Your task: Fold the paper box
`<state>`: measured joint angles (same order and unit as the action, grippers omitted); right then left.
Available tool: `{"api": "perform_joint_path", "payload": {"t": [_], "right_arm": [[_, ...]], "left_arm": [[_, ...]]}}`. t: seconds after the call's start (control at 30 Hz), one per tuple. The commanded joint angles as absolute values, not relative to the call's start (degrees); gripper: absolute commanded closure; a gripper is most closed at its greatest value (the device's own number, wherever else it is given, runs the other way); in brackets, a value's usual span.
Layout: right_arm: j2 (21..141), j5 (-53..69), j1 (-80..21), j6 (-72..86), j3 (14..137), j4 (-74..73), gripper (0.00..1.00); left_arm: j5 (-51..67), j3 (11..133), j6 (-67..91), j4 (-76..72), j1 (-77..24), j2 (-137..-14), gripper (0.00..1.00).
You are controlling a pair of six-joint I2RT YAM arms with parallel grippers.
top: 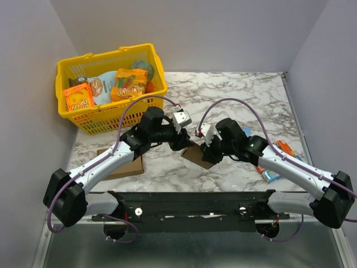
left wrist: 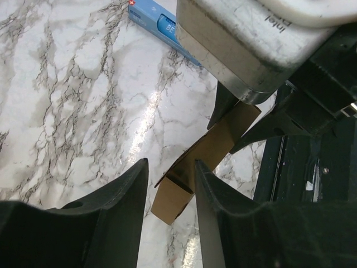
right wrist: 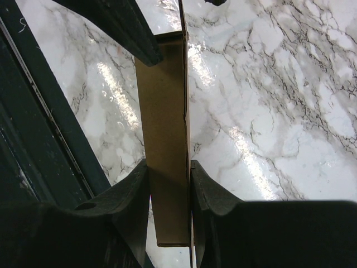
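The paper box point(top: 193, 156) is a partly folded brown cardboard piece held on edge well above the marble table, between my two arms. My right gripper point(top: 206, 151) is shut on one end of it. In the right wrist view both fingers press the sides of the paper box point(right wrist: 164, 111) at the right gripper point(right wrist: 169, 163). My left gripper point(left wrist: 171, 163) straddles the other end. The paper box point(left wrist: 173, 201) lies against its right finger point(left wrist: 223, 223), with a gap to the left finger point(left wrist: 111, 223), so the jaws stand open. The left gripper point(top: 183, 143) meets it from the left.
A yellow basket point(top: 111, 120) with snack packs stands at the back left. A plain brown cardboard rectangle point(top: 125, 166) lies under my left arm. Blue and orange packets point(top: 273, 174) lie under the right arm, and a blue packet point(left wrist: 162, 25) lies beyond the box. A black frame point(top: 189, 201) runs along the near edge.
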<state>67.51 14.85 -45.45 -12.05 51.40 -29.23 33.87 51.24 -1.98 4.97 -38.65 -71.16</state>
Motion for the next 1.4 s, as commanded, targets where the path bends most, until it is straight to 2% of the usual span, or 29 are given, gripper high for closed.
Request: {"api": "perform_joint_path", "payload": {"t": [0.0, 0.2, 0.33, 0.6, 0.87, 1.1, 1.37], "right_arm": [[67.76, 16.17, -45.88, -12.39, 53.35, -29.53, 0.67], [67.50, 15.73, -45.88, -12.39, 53.35, -29.53, 0.68], [67.68, 15.82, -45.97, -12.31, 53.26, -29.53, 0.68], [67.67, 14.33, -45.97, -12.39, 53.26, -29.53, 0.68], [68.46, 8.18, -46.23, -11.43, 53.61, -29.27, 0.70], [69.96, 0.55, -47.28, -9.49, 53.96, -28.48, 0.71], [70.05, -10.63, -48.43, -6.16, 51.86, -23.03, 0.71]], "left_arm": [[32.87, 50.98, -2.90, 5.19, -39.11, -71.72, 0.59], [32.96, 50.98, -3.16, 6.06, -39.29, -71.81, 0.74], [32.34, 50.98, -3.16, 6.24, -39.46, -71.63, 0.75], [31.29, 51.85, -1.94, 7.29, -40.78, -72.16, 0.87], [23.57, 54.75, 3.07, 11.51, -44.12, -74.71, 0.97], [12.41, 53.79, 11.06, 10.20, -46.84, -75.41, 0.98], [8.71, 49.75, 18.46, 4.84, -48.43, -76.20, 0.99]]}}
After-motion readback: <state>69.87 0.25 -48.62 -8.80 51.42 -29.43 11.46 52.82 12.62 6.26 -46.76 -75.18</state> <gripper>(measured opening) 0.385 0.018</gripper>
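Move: The standing flap at the near end of the paper box is almost between my open left fingertips, roughly 1 cm back, 1 cm right and 2 cm below. The box's middle lies about 3 cm back, 6 right and 4 below my left hand; my right fingers, gripping its far end, are some 4 back, 12 right. A blue pack rests on the table about 7 ahead and 29 right. From my right hand the flap is around 11 cm left, 3 ahead, 4 above. I shut my left fingers from about half open at the box's flapped end, seeming to nip the thin flap, while my right hand keeps its grip. Then both hands go down together, my left ending about 3 cm lower and a little right and forward, swinging nearly 20 degrees counter-clockwise; my right goes some 2 cm forward, also right and down, turning about 10 degrees clockwise. ##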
